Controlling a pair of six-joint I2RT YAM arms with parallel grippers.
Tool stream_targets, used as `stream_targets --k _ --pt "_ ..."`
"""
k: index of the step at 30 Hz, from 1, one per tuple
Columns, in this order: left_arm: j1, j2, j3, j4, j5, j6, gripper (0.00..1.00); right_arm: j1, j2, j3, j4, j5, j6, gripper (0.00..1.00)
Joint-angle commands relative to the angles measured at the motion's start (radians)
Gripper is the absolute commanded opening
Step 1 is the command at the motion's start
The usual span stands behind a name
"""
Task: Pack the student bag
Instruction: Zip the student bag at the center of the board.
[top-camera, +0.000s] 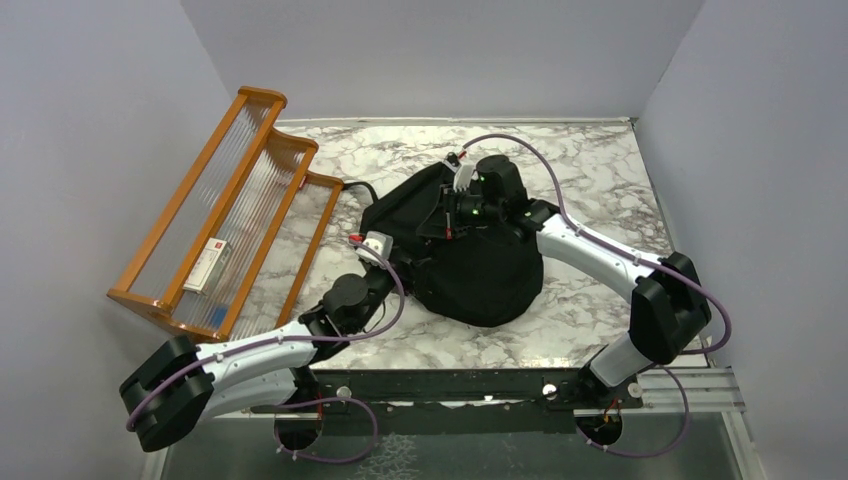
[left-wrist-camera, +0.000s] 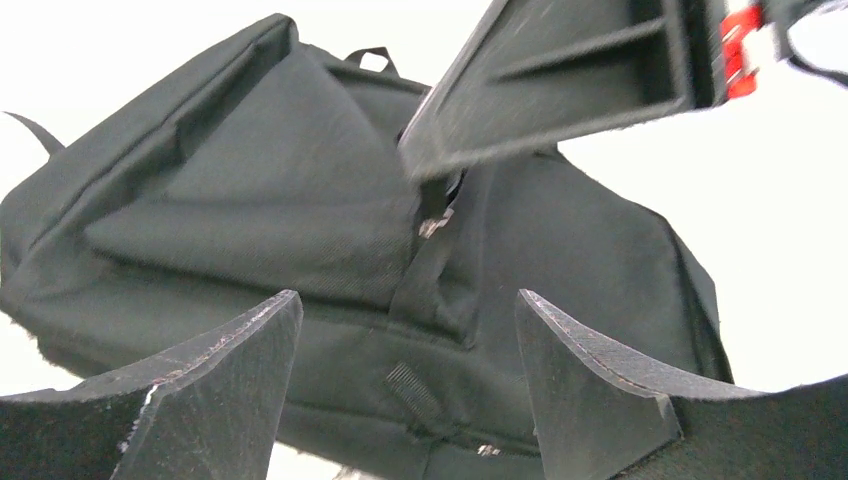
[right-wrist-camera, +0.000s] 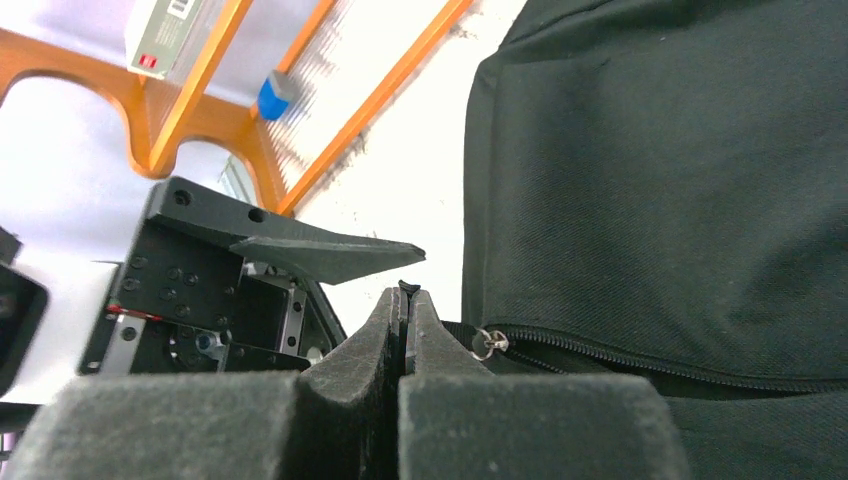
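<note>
The student bag (top-camera: 480, 270) is a black fabric backpack lying in the middle of the marble table. In the left wrist view the student bag (left-wrist-camera: 280, 200) fills the frame, a zip running down its front. My left gripper (left-wrist-camera: 408, 300) is open just short of the bag's left side, nothing between its fingers (left-wrist-camera: 230, 370). My right gripper (right-wrist-camera: 408, 295) is shut on a thin black zip pull (right-wrist-camera: 408, 288), next to the metal slider ring (right-wrist-camera: 487, 343) at the end of an open zip. From above, the right gripper (top-camera: 445, 224) sits over the bag's upper left, and the left gripper (top-camera: 392, 248) is close beside it.
An orange wooden rack (top-camera: 230, 220) with clear ribbed panels stands at the left, holding a small box (top-camera: 208, 265) and a blue item (right-wrist-camera: 272, 95). Grey walls close in the table on three sides. Bare marble (top-camera: 600, 170) lies right of the bag.
</note>
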Motion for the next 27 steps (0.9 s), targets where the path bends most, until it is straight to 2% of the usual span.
stream_targets --k 1,6,11,19,27 --pt "-0.007 -0.029 -0.04 -0.122 -0.078 -0.066 0.79 0.002 0.0 0.005 0.088 0.059 0.028 0.01" --pt "-0.007 0.052 -0.018 -0.135 -0.126 -0.109 0.79 0.002 0.007 -0.025 0.127 0.061 0.055 0.01" --pt "-0.007 0.121 0.049 -0.134 -0.108 -0.154 0.75 0.001 0.013 -0.022 0.124 0.06 0.049 0.01" --pt "-0.007 0.143 0.082 -0.074 -0.045 -0.15 0.72 0.001 0.03 -0.019 0.125 0.035 0.044 0.01" --pt "-0.007 0.147 0.092 -0.039 -0.027 -0.136 0.76 0.002 0.022 -0.028 0.121 0.043 0.039 0.01"
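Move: Ahead of the open left hand, about 4 cm out, 2 cm right and 7 cm down, is the black fabric at the bag's near left edge, with a small sewn loop; the zipper slider is some 6 cm ahead, 3 cm right and 2 cm lower than that hand, and the bag's middle 4 cm ahead, 9 cm right and 10 cm down. From the right hand, the slider is 1 cm ahead, straight sideways and 2 cm below. Sinking about 6 cm beside the bag's near left edge, the left hand tips its fingers down some 10 degrees, then comes back up a good centimetre and eases slightly forward; its fingers stay wide open around the sewn loop's direction, with no touch to be seen. The right hand keeps its fingers shut on the zipper pull and shifts only about a centimetre forward. ##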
